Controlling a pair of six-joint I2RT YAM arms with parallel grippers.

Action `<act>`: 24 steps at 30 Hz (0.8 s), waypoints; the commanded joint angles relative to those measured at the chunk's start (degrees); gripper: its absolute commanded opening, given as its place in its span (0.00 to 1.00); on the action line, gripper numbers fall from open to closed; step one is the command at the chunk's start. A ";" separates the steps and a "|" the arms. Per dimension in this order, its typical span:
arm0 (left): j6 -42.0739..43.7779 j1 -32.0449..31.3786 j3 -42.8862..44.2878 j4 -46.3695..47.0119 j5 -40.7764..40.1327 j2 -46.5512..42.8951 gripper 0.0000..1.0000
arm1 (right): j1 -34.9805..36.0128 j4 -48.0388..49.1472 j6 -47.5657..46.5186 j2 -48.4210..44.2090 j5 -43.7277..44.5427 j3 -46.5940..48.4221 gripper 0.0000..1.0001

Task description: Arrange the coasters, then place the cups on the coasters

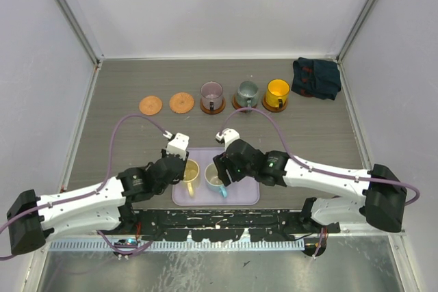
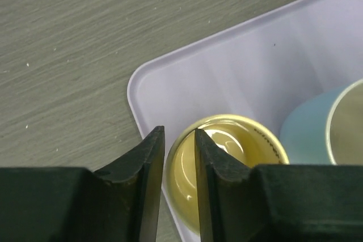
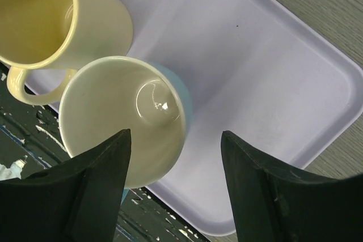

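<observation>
A lavender tray (image 1: pixel 243 197) near the arms holds a cream-yellow cup (image 1: pixel 191 171) and a white cup with a light blue outside (image 1: pixel 215 182). My left gripper (image 2: pixel 178 130) straddles the cream-yellow cup's (image 2: pixel 238 140) near wall, one finger inside and one outside, with slivers of gap on both sides. My right gripper (image 3: pixel 174 133) stands partly open at the white cup's rim, holding nothing. At the back, two coasters (image 1: pixel 150 105) (image 1: pixel 181 102) lie bare. The purple cup (image 1: pixel 212 93), the grey-green cup (image 1: pixel 247 91) and the yellow-orange cup (image 1: pixel 278 91) each stand on a coaster.
A dark folded cloth (image 1: pixel 315 77) lies at the back right corner. Grey walls close the table on three sides. Both arms' purple cables loop over the table between the tray and the row of coasters.
</observation>
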 commanded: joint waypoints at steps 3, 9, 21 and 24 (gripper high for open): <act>7.24 0.80 1.74 11.09 -2.56 3.37 0.44 | 0.79 3.71 0.28 2.09 0.83 3.28 0.69; 5.97 0.76 3.64 7.12 -3.50 0.65 0.67 | 1.60 3.67 0.79 2.05 2.52 3.76 0.68; 1.96 0.75 6.92 -5.26 -1.22 -14.57 0.71 | 2.42 0.41 1.70 -2.51 5.84 5.89 0.68; -2.16 0.72 7.28 -9.50 4.96 -14.86 0.70 | 4.69 -1.52 2.47 -4.56 6.61 6.11 0.69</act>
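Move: The left hand is down at the cream cup's far-left rim, with the cup's middle roughly 3 cm to its right, 3 cm back and 5 cm below. The white cup stands about 11 cm right and 4 cm back. The nearer bare coaster lies about 21 cm straight ahead. For the right hand, wide open above the white cup, that cup's middle is about 3 cm left, 1 cm back and 6 cm below, with the cream cup about 11 cm left, level with it. Forward and slightly right by a bit over 1 cm, the left hand eases on at the cream cup's rim while its fingers spread from a quarter to nearly three-quarters open; then it rises about 9 cm clear of the cup, tipping its fingers up some 10 degrees and rolling its left side down. The right hand sinks slightly and drifts 1 cm left, then lifts about 3.5 cm off over the white cup, fingers still wide. ##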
